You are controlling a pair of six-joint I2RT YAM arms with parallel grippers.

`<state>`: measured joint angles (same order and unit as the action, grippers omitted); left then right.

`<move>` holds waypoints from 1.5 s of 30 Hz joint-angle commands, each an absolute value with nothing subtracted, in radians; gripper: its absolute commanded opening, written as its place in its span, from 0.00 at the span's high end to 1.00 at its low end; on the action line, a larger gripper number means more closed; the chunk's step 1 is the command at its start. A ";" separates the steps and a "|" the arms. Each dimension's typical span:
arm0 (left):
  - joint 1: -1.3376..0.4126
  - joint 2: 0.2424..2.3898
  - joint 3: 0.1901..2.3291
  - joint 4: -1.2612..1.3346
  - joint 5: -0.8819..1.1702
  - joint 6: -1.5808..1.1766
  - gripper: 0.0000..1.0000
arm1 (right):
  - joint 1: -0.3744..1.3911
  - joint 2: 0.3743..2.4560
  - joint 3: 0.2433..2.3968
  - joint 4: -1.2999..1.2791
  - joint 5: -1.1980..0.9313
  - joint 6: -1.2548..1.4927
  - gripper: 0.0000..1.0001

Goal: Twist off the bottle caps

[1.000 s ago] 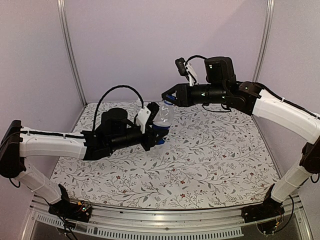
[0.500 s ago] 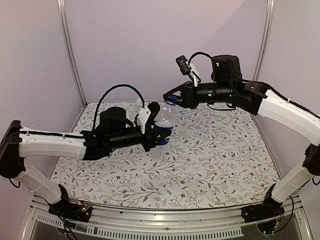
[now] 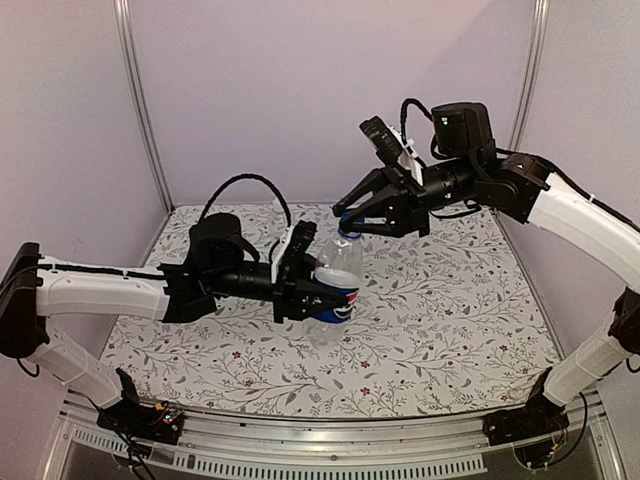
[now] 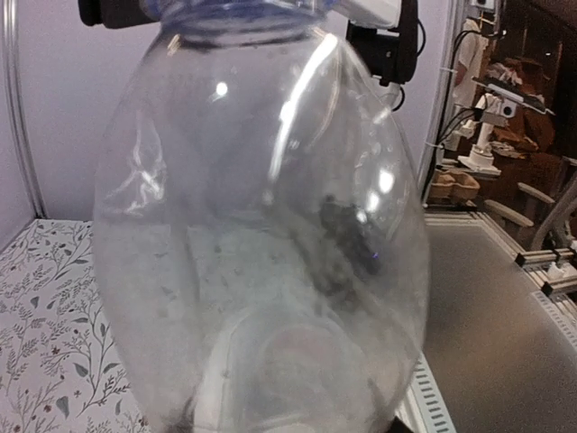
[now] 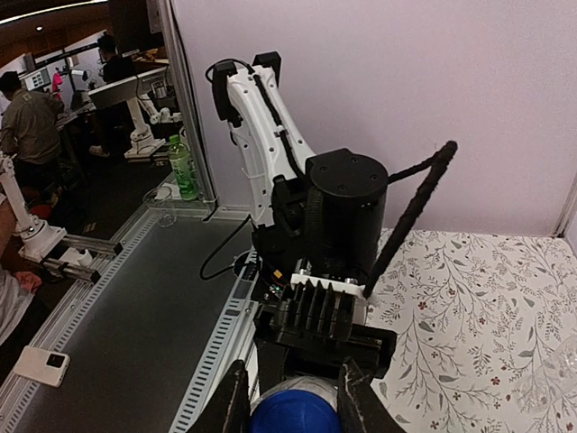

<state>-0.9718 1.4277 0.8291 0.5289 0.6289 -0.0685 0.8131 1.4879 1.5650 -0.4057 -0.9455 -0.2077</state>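
The Pepsi bottle, clear with a blue-red-white label, is held off the table in my left gripper, which is shut on its lower body. The bottle fills the left wrist view, so the fingers there are hidden. Its bright blue cap points up and back. My right gripper comes down onto it from the right and is shut on it. In the right wrist view the two fingers flank the blue cap on both sides. The plain bottle shows only partly behind the left arm's cable.
The flowered tablecloth covers the table, with purple walls behind and at both sides. Metal posts stand at the back corners. The left arm's black cable loops up above its wrist. A clear object shows at the right wrist view's edge.
The left arm has carried the Pepsi bottle right and toward the front. The right gripper has followed, staying on the blue cap, and now tilts more steeply down.
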 commanded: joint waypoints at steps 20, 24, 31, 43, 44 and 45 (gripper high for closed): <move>-0.941 1.500 0.859 0.647 0.981 -0.162 0.67 | 0.802 1.528 1.637 -0.521 -1.253 -0.373 0.86; -0.940 1.509 0.865 0.649 0.996 -0.174 0.68 | 0.803 1.538 1.638 -0.506 -1.255 -0.362 0.86; -0.937 1.499 0.870 0.625 0.939 -0.172 0.68 | 0.802 1.534 1.632 -0.504 -1.151 -0.340 0.78; -0.921 1.493 0.867 0.613 0.876 -0.168 0.70 | 0.802 1.521 1.613 -0.499 -1.077 -0.310 0.47; -0.919 1.492 0.867 0.610 0.869 -0.165 0.70 | 0.802 1.518 1.612 -0.497 -1.072 -0.308 0.44; -0.919 1.493 0.867 0.605 0.861 -0.162 0.70 | 0.802 1.516 1.612 -0.494 -1.068 -0.304 0.42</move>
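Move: The right fingers already pinch the blue cap right at the hand point, with the Pepsi bottle's body about 12 cm below it; a clear bottle stands some 32 cm ahead, 13 cm left and 29 cm lower. The left hand already grips the Pepsi bottle round its body; from it the cap is roughly 12 cm up, 2 cm ahead and 1 cm right, the clear bottle about 34 cm ahead, 12 cm left and 16 cm lower. Keeping its pinch on the cap, the right hand twists some 15 degrees counter-clockwise while the left, holding the bottle body, turns it nearly 20 degrees clockwise, both drawing back about 4 cm together. Both then ease forward 1.5 to 2 cm, partly turning back, and the right fingers open and let go of the cap as that hand sinks slightly. ##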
